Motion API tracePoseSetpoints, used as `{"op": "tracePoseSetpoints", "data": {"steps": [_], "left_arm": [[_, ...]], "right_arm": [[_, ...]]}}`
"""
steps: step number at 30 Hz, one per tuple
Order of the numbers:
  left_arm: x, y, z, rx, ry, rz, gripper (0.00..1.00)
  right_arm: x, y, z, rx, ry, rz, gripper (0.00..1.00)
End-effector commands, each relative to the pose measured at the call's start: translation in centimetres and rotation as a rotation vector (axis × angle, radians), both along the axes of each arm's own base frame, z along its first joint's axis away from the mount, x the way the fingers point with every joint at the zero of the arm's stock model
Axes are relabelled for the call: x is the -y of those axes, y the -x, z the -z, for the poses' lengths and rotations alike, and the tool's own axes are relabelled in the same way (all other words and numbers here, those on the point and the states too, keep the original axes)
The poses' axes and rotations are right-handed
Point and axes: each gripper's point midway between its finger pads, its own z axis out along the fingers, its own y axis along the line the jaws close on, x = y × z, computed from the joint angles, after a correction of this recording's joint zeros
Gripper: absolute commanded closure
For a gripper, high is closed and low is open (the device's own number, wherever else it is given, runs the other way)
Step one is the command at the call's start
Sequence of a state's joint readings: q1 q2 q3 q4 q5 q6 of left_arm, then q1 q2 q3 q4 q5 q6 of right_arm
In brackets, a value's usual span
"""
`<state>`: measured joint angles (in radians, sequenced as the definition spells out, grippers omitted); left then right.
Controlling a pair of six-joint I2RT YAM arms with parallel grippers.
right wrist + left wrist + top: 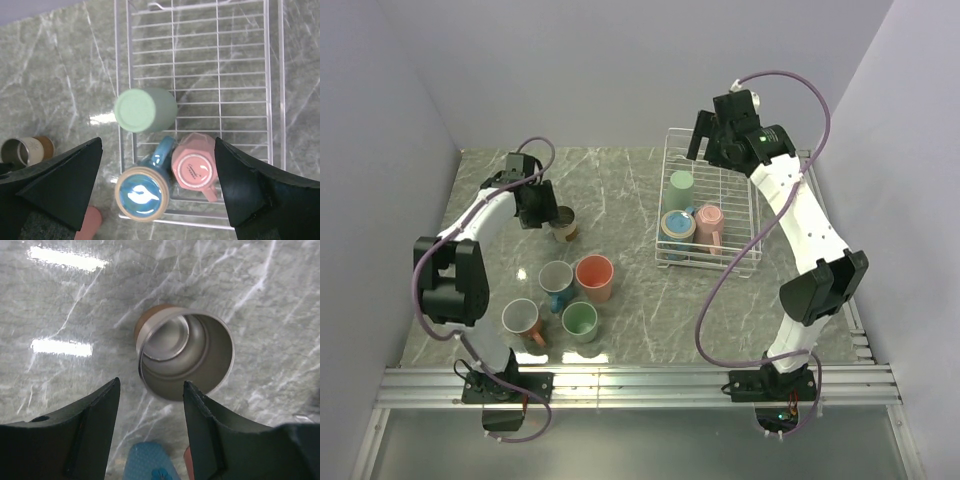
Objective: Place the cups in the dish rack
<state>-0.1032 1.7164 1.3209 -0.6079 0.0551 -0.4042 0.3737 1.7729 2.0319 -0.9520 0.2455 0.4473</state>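
A metallic cup (186, 355) stands upright on the marble, left of the dish rack (745, 205). My left gripper (151, 385) hovers just above its near rim, open, with nothing between the fingers. The white wire dish rack (220, 75) holds three upturned cups: green (145, 110), blue (142, 192) and pink (192, 167). My right gripper (158, 142) hangs high over them, open wide and empty. Four more cups stand upright near the table's front left: blue-grey (556, 280), salmon (595, 277), green (580, 320) and grey (522, 320).
The rack's far half (220, 50) is bare wire. Grey walls close the table on the left, back and right. A metal rail (640, 385) runs along the near edge by the arm bases.
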Motion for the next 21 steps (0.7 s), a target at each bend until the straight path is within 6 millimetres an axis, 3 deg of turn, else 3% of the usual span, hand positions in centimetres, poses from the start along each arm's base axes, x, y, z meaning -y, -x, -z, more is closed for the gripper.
{"op": "tracePoseSetpoints", "data": {"steps": [1,4,10,13,16,20,21], "left_arm": [[0.0,-2.1,-0.2,0.044,-0.005,0.017,0.43],[0.1,-3.0,0.7,0.025,-0.012,0.028,0.55],[0.7,-4.5,0.8,0.027,0.014,0.053,1.0],[0.9,-5.2,-0.9,0.05,0.037,0.047,1.0],[1.5,-6.3,-4.5,0.126,0.076,0.047,1.0],[4.3,-7.8,-10.8,0.284,0.244,0.1,1.0],[5.6,-7.5,-12.6,0.316,0.317,0.145,1.0]], "right_arm": [[1.0,0.9,-0.7,0.028,-0.002,0.009,0.0],[1.4,1.2,0.3,0.007,-0.018,0.015,0.0],[1.7,1.3,0.3,0.008,-0.055,0.013,0.0],[2.1,1.1,-0.4,0.017,-0.085,0.017,0.0],[1.7,1.2,-1.5,0.041,-0.137,-0.022,0.0],[-1.4,1.6,-4.0,0.092,-0.322,-0.193,0.0],[-2.2,1.8,-4.4,0.092,-0.373,-0.228,0.0]]}}
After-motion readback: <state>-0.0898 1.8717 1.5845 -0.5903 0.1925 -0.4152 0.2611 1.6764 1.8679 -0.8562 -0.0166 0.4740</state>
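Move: The steel cup stands close to the left gripper: its middle is about 3 cm ahead, 4 cm to the right and 5 cm below. The blue-handled mug is some 10 cm back and 2 cm right of that gripper, the coral cup roughly 9 cm back and 11 cm right, both about 5 cm lower. From the right gripper the steel cup lies about 36 cm left, about level fore and aft, and 25 cm below. Sink the left gripper about 3 cm while easing forward, one finger inside the steel cup and one outside, and shut them to pinch its left wall near the rim. Then lift some 6 cm, still going forward and drifting slightly right. Let the empty right hand, kept wide open, dip about 3.5 cm and rise again, with its left side rolling up at the end. ##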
